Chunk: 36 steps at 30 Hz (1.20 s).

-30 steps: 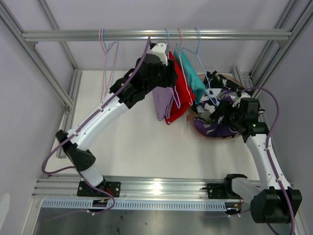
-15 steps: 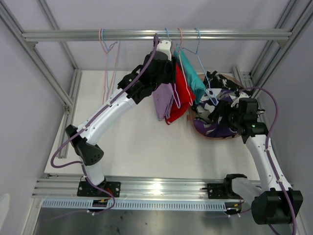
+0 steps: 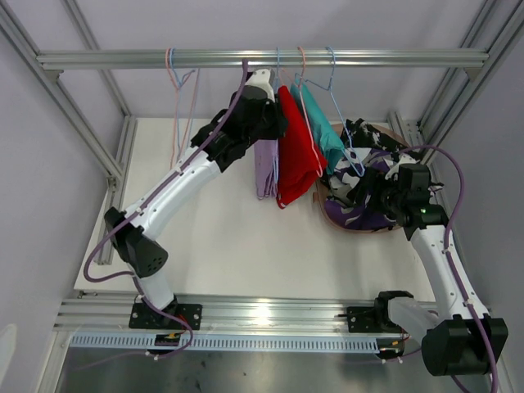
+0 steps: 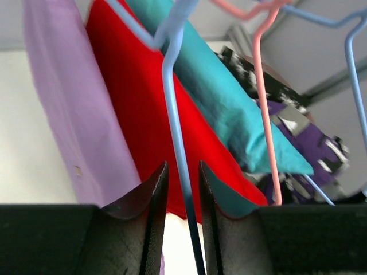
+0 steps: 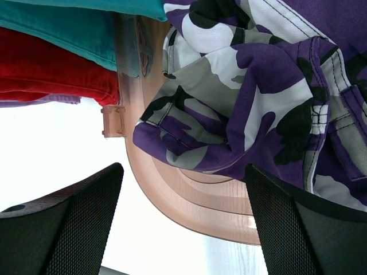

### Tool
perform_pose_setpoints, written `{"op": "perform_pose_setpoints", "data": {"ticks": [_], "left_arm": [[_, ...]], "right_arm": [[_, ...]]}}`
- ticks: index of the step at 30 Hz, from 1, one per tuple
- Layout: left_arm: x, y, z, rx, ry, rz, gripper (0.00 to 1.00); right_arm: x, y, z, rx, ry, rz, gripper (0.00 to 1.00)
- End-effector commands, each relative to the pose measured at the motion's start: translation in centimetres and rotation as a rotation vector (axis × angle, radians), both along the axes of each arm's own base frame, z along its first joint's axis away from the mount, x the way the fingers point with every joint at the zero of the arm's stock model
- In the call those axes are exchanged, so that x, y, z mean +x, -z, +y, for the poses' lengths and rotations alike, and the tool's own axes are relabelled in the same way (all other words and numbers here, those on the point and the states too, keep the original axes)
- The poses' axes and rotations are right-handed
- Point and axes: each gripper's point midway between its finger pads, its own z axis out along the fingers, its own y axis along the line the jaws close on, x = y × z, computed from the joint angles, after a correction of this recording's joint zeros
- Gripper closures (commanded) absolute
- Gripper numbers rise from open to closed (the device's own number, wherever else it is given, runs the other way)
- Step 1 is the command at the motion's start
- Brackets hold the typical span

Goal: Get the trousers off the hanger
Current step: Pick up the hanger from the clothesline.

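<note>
Three trousers hang on wire hangers from the rail: lilac [image 3: 266,168], red [image 3: 296,155] and teal [image 3: 325,129]. My left gripper [image 3: 264,82] is raised just under the rail beside them. In the left wrist view its jaws [image 4: 183,163] stand narrowly apart around the blue hanger wire [image 4: 174,103], with a thin gap on each side. The lilac [image 4: 63,103], red [image 4: 137,114] and teal [image 4: 229,109] trousers hang beyond it. My right gripper [image 3: 372,192] [image 5: 183,167] is wide open and empty over the basket rim [image 5: 189,200], close to the purple-and-white trousers [image 5: 258,86].
The tan basket [image 3: 399,133] at the right holds the purple-and-white trousers [image 3: 360,214] and a black speckled pair [image 3: 368,135]. Two bare hangers [image 3: 176,90] hang at the rail's left end. A pink hanger [image 4: 264,114] and another blue hanger [image 4: 355,86] hang to the right. Frame posts stand on both sides.
My left gripper has narrowed around the blue hanger wire and shifted slightly. The hanging trousers have swung and now hang straighter. The right arm has not moved.
</note>
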Motion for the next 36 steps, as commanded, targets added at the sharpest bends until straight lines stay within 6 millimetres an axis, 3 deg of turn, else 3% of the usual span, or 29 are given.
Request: {"op": "perform_pose_setpoints", "data": {"ticks": [1,2,4,5,16,18,25,31,36], "left_arm": [[-2.0,-4.5,-0.7,-0.223,0.110,-0.034,0.69],[-1.8,-3.9,-0.7,-0.257,0.114,-0.016,0.70],[-2.5,-4.6,-1.1,-0.305,0.168,-0.011,0.71],[-2.6,-3.7,-1.1,-0.318,0.172,0.016,0.72],[-4.2,-7.5,-1.2,-0.478,0.261,-0.030,0.75],[-4.2,-7.5,-1.2,-0.482,0.265,-0.026,0.76],[-3.8,-6.3,-1.4,-0.508,0.267,0.019,0.97],[-3.7,-5.4,-1.5,-0.540,0.281,0.046,0.99],[-4.0,-6.2,-1.0,-0.596,0.298,0.029,1.00]], "right_arm": [[0.3,-0.6,0.1,-0.010,0.001,-0.036,0.09],[0.3,-0.5,0.1,-0.012,0.002,-0.033,0.09],[0.3,-0.5,0.1,-0.016,0.003,-0.031,0.09],[0.3,-0.5,0.2,-0.018,0.000,-0.032,0.09],[0.2,-0.1,0.3,-0.032,0.001,-0.016,0.08],[0.2,-0.1,0.3,-0.033,0.001,-0.016,0.08],[0.2,0.1,0.3,-0.040,0.003,-0.011,0.07],[0.2,0.3,0.3,-0.045,0.004,-0.005,0.07],[0.2,0.4,0.3,-0.049,0.006,-0.001,0.07]]}}
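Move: The near wire of the purple trousers' blue hanger already runs between my left fingertips, about 1 cm ahead. From that hand, the purple trousers hang some 7 cm ahead, 3 cm left and 9 cm down; the red trousers 6 cm ahead, 5 cm right and 8 cm down; the teal trousers 8 cm ahead, 12 cm right and 6 cm down. From my right hand, the hanger wire is roughly 12 cm ahead, 24 cm left and 17 cm up. Keeping the blue wire between my left fingers, I dip about 1 cm, then draw the hand back and up, ending some 3 cm away and slightly to the right. Meanwhile I roll it about 30 degrees, left side sinking, and swing it a little clockwise. I close the part-open fingers on the hanger's near arm and pinch the wire, easing slightly forward and down as they shut. ##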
